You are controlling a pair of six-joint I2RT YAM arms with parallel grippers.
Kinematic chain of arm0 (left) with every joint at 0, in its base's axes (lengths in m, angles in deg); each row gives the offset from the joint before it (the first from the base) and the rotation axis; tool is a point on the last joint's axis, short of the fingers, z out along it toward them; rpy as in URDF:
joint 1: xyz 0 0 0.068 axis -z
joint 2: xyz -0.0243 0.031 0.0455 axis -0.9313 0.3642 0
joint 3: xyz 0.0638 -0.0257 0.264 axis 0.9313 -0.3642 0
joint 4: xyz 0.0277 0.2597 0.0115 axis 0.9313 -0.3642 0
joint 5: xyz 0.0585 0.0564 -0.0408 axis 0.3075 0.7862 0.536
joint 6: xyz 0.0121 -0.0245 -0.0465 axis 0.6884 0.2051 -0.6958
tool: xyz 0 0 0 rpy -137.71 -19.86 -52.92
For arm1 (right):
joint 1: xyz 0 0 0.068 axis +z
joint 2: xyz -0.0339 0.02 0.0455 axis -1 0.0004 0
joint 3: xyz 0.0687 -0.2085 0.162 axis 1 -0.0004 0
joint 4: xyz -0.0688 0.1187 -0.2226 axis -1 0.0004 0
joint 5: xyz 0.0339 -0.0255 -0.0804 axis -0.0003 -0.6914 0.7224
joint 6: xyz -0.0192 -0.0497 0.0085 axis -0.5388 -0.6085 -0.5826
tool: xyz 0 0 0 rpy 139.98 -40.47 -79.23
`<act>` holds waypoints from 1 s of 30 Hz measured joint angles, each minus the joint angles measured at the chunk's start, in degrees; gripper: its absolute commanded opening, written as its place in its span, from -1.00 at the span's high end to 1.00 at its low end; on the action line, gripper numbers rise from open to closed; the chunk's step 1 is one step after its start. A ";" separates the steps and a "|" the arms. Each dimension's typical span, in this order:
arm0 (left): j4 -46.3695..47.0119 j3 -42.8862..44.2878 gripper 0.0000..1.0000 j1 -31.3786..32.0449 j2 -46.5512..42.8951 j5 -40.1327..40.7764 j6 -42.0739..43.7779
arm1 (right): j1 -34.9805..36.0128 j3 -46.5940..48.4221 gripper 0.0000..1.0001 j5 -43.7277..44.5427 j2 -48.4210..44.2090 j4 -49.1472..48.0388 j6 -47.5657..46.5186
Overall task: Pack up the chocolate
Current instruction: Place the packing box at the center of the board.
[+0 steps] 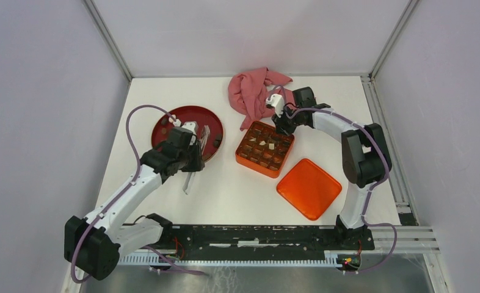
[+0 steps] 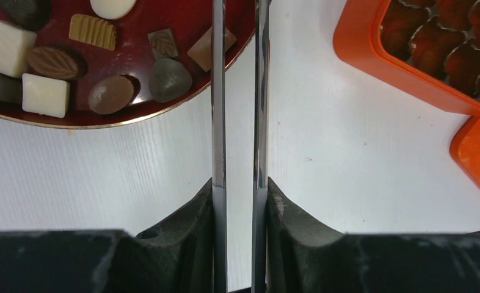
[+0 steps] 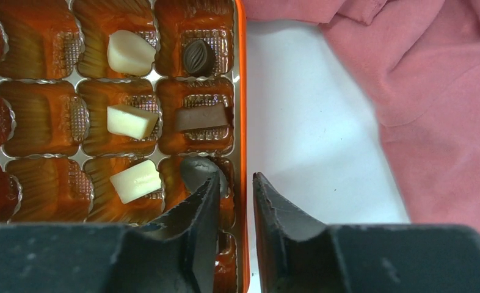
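Chocolate pieces (image 2: 109, 94), dark brown, tan and cream, lie on the round dark-red plate (image 2: 103, 121). My left gripper (image 2: 240, 183) is shut on metal tongs (image 2: 218, 91), whose two blades reach over the plate's edge with a narrow gap and nothing between them. The orange tin (image 3: 242, 91) holds cream pieces (image 3: 127, 121), a brown bar (image 3: 202, 117) and a dark oval (image 3: 198, 56). My right gripper (image 3: 236, 178) stands open astride the tin's right rim. A dark piece (image 3: 192, 171) rests in the cell under its left finger, free of the jaws.
The tin's orange lid (image 1: 308, 188) lies upside-up on the table right of the tin (image 1: 259, 168). A crumpled pink cloth (image 1: 253, 91) sits just behind the tin, close to my right gripper (image 1: 280, 122). The plate (image 1: 170, 122) is at the left.
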 measured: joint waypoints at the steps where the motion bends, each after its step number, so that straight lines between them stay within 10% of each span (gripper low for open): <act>1: -0.66 0.37 0.29 -0.28 0.74 -0.20 0.00 | -0.11 0.00 0.24 -0.22 0.00 -0.02 0.00; 15: -11.37 16.83 0.25 -4.98 17.07 -5.77 2.67 | -3.63 -1.62 -0.38 -8.61 -21.00 0.76 1.16; 30: -13.35 24.92 0.22 -7.26 29.83 -9.42 8.66 | -6.91 -17.11 -0.38 -18.21 -30.32 -6.67 3.43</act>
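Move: The packing box already sits on the board with its far rim between the right fingers; its middle is about 5 cm back and 6 cm to the left of the right hand, some 2 cm below. The orange lid is about 17 cm back and 7 right, the pink cloth 11 ahead and 6 left. From the left hand, still holding the tongs, the chocolate plate is about 10 cm ahead, 4 left and 9 below; the box is some 8 ahead and 20 right. The right hand goes on opening its already parted fingers and comes free of the box's far rim, rising about 17 cm, then drawing back some 7 cm and sinking a little, while its fingers tilt up flatter by some 20 degrees. Meanwhile the left hand keeps hold of the tongs and, after a small shift left and back again, travels about 5 cm forward over the chocolate plate, its fingers tipping to point more steeply down. ##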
